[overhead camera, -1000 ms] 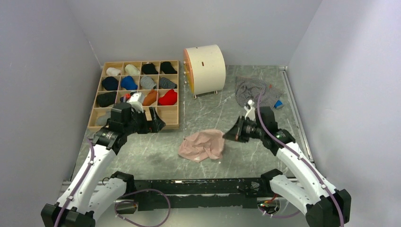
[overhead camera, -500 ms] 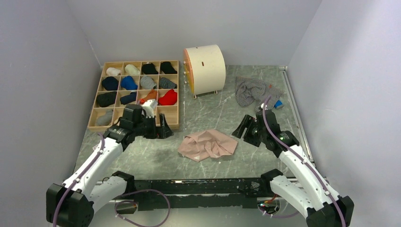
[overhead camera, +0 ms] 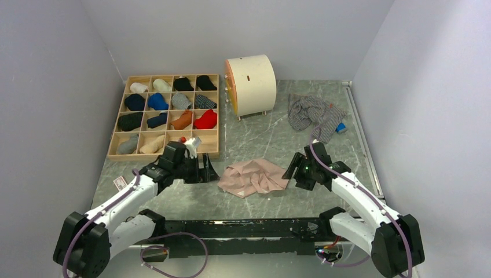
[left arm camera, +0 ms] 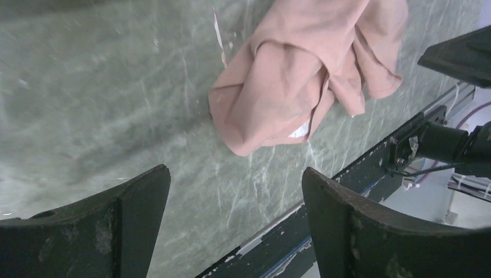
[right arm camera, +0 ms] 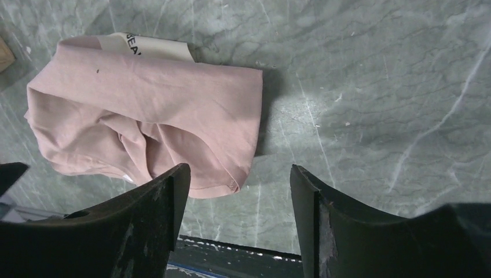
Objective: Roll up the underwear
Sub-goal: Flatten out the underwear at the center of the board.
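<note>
The pale pink underwear (overhead camera: 253,176) lies crumpled on the green table between my two grippers. My left gripper (overhead camera: 207,169) stands open just left of it, with nothing between its fingers. In the left wrist view the pink underwear (left arm camera: 307,75) lies ahead of the open left gripper (left arm camera: 236,174). My right gripper (overhead camera: 293,169) is open just right of the cloth. From the right wrist, the right gripper (right arm camera: 240,171) hovers over the near right corner of the pink underwear (right arm camera: 145,110), not touching it. The grey striped underwear (overhead camera: 312,112) lies bunched at the back right.
A wooden tray (overhead camera: 215,153) of rolled socks stands at the back left. A cream cylinder (overhead camera: 250,85) sits behind the middle. A small blue block (overhead camera: 341,127) lies by the striped cloth. A small card (overhead camera: 120,183) lies near the left edge. The black front rail (overhead camera: 243,229) runs close below the pink cloth.
My left arm swung from the tray to the pink underwear's left side. My right gripper opened, let go of the cloth's right edge and moved nearer; the cloth now lies spread further right.
</note>
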Controlling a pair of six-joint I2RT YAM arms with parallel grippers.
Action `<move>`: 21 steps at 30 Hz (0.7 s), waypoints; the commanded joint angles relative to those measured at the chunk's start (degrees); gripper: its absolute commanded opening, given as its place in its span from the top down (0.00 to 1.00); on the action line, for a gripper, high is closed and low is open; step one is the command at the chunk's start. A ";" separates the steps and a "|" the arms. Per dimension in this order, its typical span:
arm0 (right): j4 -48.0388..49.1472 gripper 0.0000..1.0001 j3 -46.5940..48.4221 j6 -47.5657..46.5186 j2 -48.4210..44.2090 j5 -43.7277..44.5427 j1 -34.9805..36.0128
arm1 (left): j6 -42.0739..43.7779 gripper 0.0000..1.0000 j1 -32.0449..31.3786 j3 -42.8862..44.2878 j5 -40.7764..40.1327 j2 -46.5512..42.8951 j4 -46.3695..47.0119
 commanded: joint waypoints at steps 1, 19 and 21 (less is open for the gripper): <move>4.35 0.34 -1.78 0.48 -1.80 -3.99 -0.25 | -6.79 0.12 -4.03 -3.66 0.26 0.22 9.22; 16.61 0.63 -5.40 1.59 8.54 -13.67 -0.39 | -14.23 0.39 -11.75 -6.70 -0.65 15.34 27.84; 17.22 0.74 -5.01 1.32 9.04 -14.10 -0.39 | -14.77 0.53 -12.64 -6.57 -0.77 16.02 28.89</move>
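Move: The underwear lies crumpled between the hands. Its left corner is about 6 cm right of the left hand point, 2 cm back and 6 cm below; its right end is some 4 cm left of the right hand point, 2 cm back and 4 cm below. The tray's empty near-right compartment is roughly 16 cm ahead of the left hand and 3 cm left. The striped cloth is about 28 cm ahead of the right hand and 11 cm right. Close both grippers in on the underwear from its two sides. Bring the left one about 6 cm right and 5 cm down, easing slightly back, until its half-closing fingers straddle the left corner. Take the right one some 3 cm left and 3 cm down, tipping it about 10 degrees, and narrow its fingers around the cloth at the right end. ##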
